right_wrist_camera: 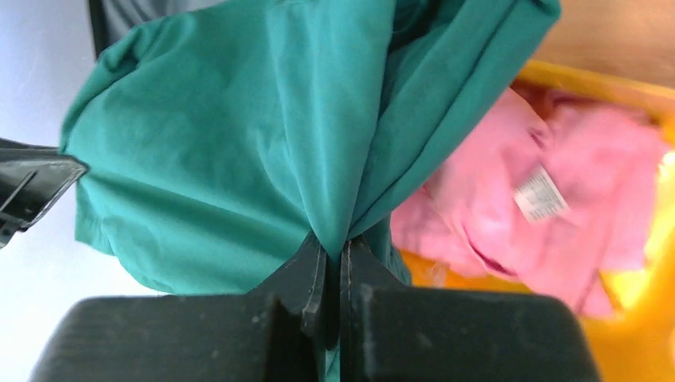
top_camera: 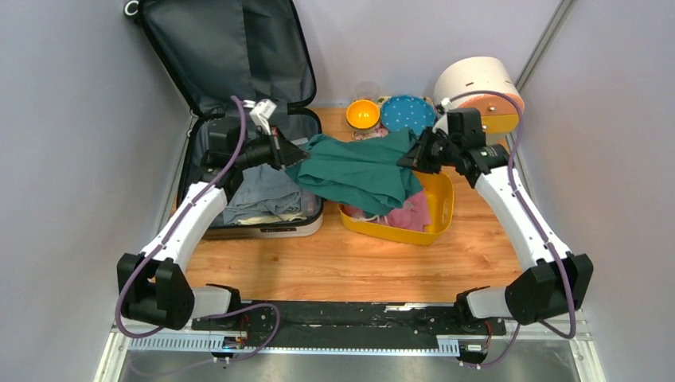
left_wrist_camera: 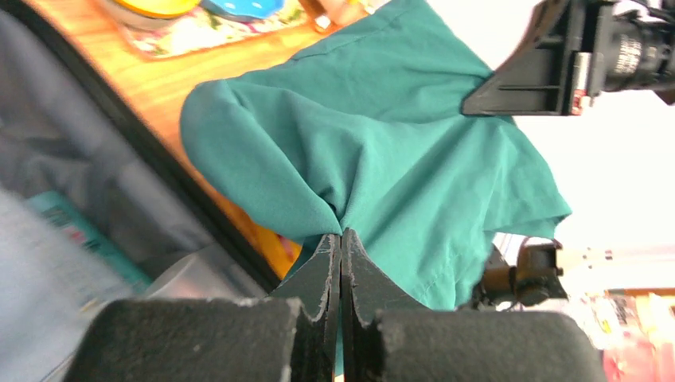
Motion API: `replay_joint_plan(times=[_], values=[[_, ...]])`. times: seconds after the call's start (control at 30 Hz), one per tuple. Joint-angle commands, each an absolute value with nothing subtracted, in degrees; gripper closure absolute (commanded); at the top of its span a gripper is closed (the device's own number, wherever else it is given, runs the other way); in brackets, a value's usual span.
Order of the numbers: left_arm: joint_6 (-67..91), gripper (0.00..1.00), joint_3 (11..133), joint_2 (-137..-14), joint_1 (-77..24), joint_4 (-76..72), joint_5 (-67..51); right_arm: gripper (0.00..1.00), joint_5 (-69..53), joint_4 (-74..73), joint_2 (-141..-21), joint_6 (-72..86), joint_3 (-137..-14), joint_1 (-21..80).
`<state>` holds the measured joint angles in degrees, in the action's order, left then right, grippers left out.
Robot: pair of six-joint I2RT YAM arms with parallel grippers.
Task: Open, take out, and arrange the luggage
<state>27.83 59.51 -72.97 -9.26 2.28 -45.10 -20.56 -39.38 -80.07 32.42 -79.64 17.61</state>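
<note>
The luggage lies open at the back left, its dark grey lid leaning against the wall, folded clothes in its lower half. A teal green garment is stretched in the air between both grippers, over the suitcase's right edge and the yellow bin. My left gripper is shut on its left end. My right gripper is shut on its right end.
A yellow plastic bin holds a pink garment under the teal one. At the back stand an orange bowl, a blue dotted plate and a round cream-and-orange box. Grey walls close in on both sides.
</note>
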Motion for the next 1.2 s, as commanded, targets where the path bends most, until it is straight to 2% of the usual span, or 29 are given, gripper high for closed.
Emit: replay_joint_plan(times=[0.0, 0.27, 0.43, 0.63, 0.67, 0.7, 0.73, 0.77, 0.8, 0.83, 0.87, 0.93, 1.07, 1.17], values=[[27.3, 1.00, 62.0, -75.7, -16.8, -0.9, -42.8, 1.00, -19.4, -43.5, -73.3, 30.1, -73.2, 11.4], [25.5, 1.00, 61.4, -88.5, -27.4, -4.1, -38.6, 1.00, -14.9, -35.0, -71.1, 13.8, -58.9, 4.5], [24.2, 1.00, 64.8, -95.1, -30.2, -1.9, -36.8, 1.00, -14.0, -36.5, -71.9, 11.7, -56.6, 1.4], [22.1, 1.00, 65.9, -97.4, -31.4, 2.8, -35.0, 1.00, -9.2, -38.3, -71.5, 8.0, -55.8, 1.3], [21.6, 1.00, 66.1, -97.1, -31.3, 3.4, -35.6, 0.95, -9.4, -39.3, -71.9, 7.5, -56.9, 1.3], [20.8, 0.81, 66.2, -96.6, -31.3, 3.9, -36.4, 0.87, -11.5, -41.6, -72.4, 5.5, -58.1, 1.3], [18.4, 0.67, 66.9, -95.1, -31.3, 6.0, -38.1, 0.62, -12.9, -43.1, -72.4, 4.5, -61.1, 1.2], [17.2, 0.54, 67.3, -94.4, -31.1, 7.2, -39.0, 0.46, -14.2, -44.2, -72.2, 3.4, -62.4, 1.2], [15.6, 0.37, 67.6, -93.4, -30.0, 8.2, -40.6, 0.33, -16.3, -46.0, -71.2, 2.5, -63.5, 1.1], [15.4, 0.28, 67.5, -91.4, -29.1, 9.0, -44.4, 0.20, -17.7, -46.6, -70.5, 0.2, -65.6, 1.3], [15.7, 0.22, 67.3, -90.3, -27.8, 9.0, -46.1, 0.16, -19.1, -46.9, -69.9, -1.8, -66.5, 1.1], [16.8, 0.20, 65.3, -86.5, -22.7, 6.6, -52.4, 0.08, -23.2, -48.2, -68.7, -3.7, -68.5, 1.2], [16.9, 0.19, 62.8, -81.5, -14.1, 5.9, -54.8, 0.06, -32.4, -44.9, -68.6, -5.4, -72.3, 2.8], [11.4, 0.18, 63.4, -80.3, -8.5, 13.5, -51.3, 0.05, -29.1, -39.6, -71.0, -7.0, -73.5, 12.1]])
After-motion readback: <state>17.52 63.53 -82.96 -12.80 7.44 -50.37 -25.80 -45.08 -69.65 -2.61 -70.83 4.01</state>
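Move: The green garment hangs stretched between both hands, above and between the open suitcase and the yellow basket. The basket's middle is some 23 cm to the left hand's right, about 4 cm back and 21 cm down. From the right hand it is almost straight below, 1 cm right, 4 cm back and 19 cm down. The suitcase's open bottom half centres 15 cm left of the left hand, 3 cm ahead and 22 cm down. The blue plate lies 20 cm ahead of the right hand and 2 cm right, 20 cm down. Rightward and down together, both hands carry the pinched garment about 13 cm across and as far down over the basket, drifting slightly back, the left tipping down and swinging clockwise, the right rolling some 20 degrees. Both then open wide, let go and rise about 10 cm; the left swings 10 cm back left towards the suitcase, the right only a little left. ##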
